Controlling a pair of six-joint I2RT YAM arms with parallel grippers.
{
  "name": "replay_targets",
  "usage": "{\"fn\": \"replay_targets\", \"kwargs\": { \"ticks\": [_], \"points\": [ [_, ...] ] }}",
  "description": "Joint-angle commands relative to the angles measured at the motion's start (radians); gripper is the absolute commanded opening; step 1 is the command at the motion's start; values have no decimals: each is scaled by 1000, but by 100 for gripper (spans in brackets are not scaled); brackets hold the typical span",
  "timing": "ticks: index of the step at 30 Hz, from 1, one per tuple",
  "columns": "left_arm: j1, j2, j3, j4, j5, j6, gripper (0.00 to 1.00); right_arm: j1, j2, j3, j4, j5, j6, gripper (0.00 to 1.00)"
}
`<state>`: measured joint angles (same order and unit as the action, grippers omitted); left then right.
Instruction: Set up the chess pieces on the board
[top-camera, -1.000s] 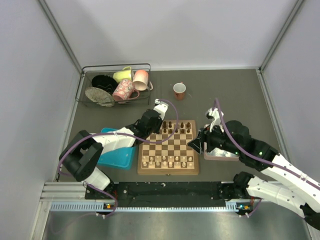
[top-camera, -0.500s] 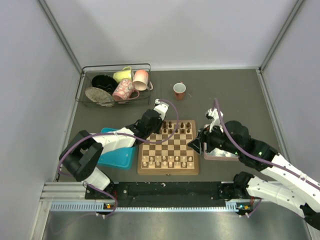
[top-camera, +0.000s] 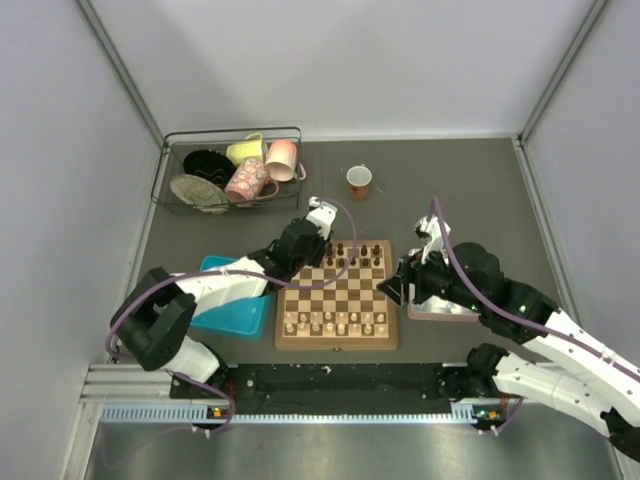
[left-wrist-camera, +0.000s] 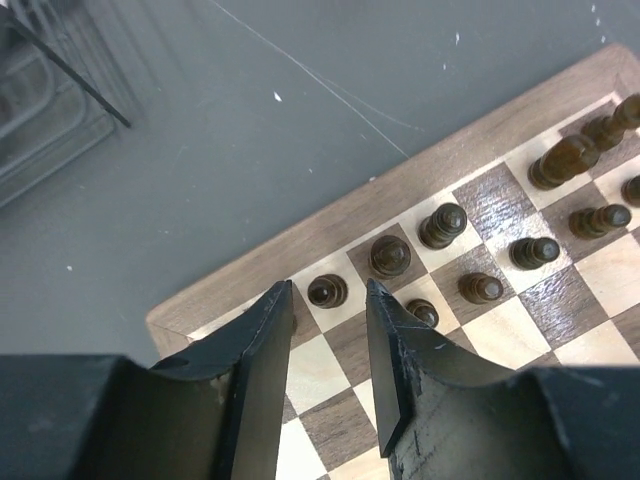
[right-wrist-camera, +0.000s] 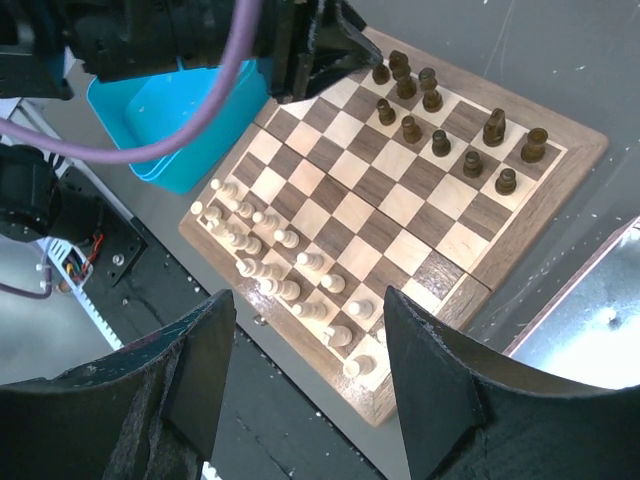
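Note:
The board (top-camera: 336, 343) lies between my two arms. Dark chess pieces (top-camera: 355, 255) stand in its two far rows, and pale ones line the near rows. My left gripper (top-camera: 318, 243) is at the far left corner, open. In the left wrist view its fingertips (left-wrist-camera: 328, 300) flank a small dark piece (left-wrist-camera: 327, 291) without touching it; it stands alone on a light square next to other dark pieces (left-wrist-camera: 442, 225). My right gripper (top-camera: 393, 285) hovers part open and empty over the board's right side, above the pale pieces (right-wrist-camera: 290, 270).
A blue tray (top-camera: 225, 310) sits left of the board under my left arm. A grey tray (top-camera: 440, 312) lies at the right under my right arm. A wire basket (top-camera: 168, 172) with cups stands at the back left, and a red mug (top-camera: 359, 181) behind the board.
My left gripper's jaws have parted at the board's far left corner, and that arm's elbow has shifted slightly left. The right arm has not moved.

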<state>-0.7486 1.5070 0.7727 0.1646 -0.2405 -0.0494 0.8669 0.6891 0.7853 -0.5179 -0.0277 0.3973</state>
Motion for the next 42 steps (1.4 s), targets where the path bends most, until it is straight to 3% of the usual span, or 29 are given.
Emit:
{"fn": "replay_targets", "kwargs": {
  "ticks": [1,5,8,13,16,27,42],
  "points": [
    [-6,-99,22,13,-45,11,41,-19,-13,38,22,69,18,61],
    [-6,-148,26,-19,-63,11,41,-51,13,63,-27,214,66,61],
    [-12,-205,27,-49,-79,-6,41,-156,61,98,-138,343,142,61],
    [-18,-339,1,-97,-53,-59,41,-518,176,89,-180,175,207,58],
    [-23,-421,-36,-106,-17,-96,41,-607,268,95,-180,153,198,52],
    [-29,-603,-134,-137,-8,-136,42,-655,515,109,-136,313,181,44],
    [-28,-686,-222,-142,-22,-165,43,-709,668,71,-37,298,163,37]
  ]
}}
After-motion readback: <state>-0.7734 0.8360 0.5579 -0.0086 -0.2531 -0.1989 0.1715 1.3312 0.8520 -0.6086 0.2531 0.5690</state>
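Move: The loose dark pieces in the pink tray lie about 15 cm ahead of the right hand, 17 cm to its right and 19 cm below. The tray's middle is some 10 cm ahead and 14 cm right; the chess board's middle is 8 cm ahead and 15 cm left, both about 20 cm down. From the left hand those loose pieces lie about 37 cm right, 1 cm back and 5 cm lower, while a placed dark piece stands some 2 cm straight ahead and 3 cm below. Swing the right gripper right and forward, over 20 cm across, turning it clockwise, then sink about 15 cm with the fingers tipping steeply down towards the loose dark pieces in the tray, narrowing their gap without closing. Meanwhile lift the empty left gripper off the board's far row by about 12 cm, then draw it back and left, its left side dipping and its fingers still part open. ##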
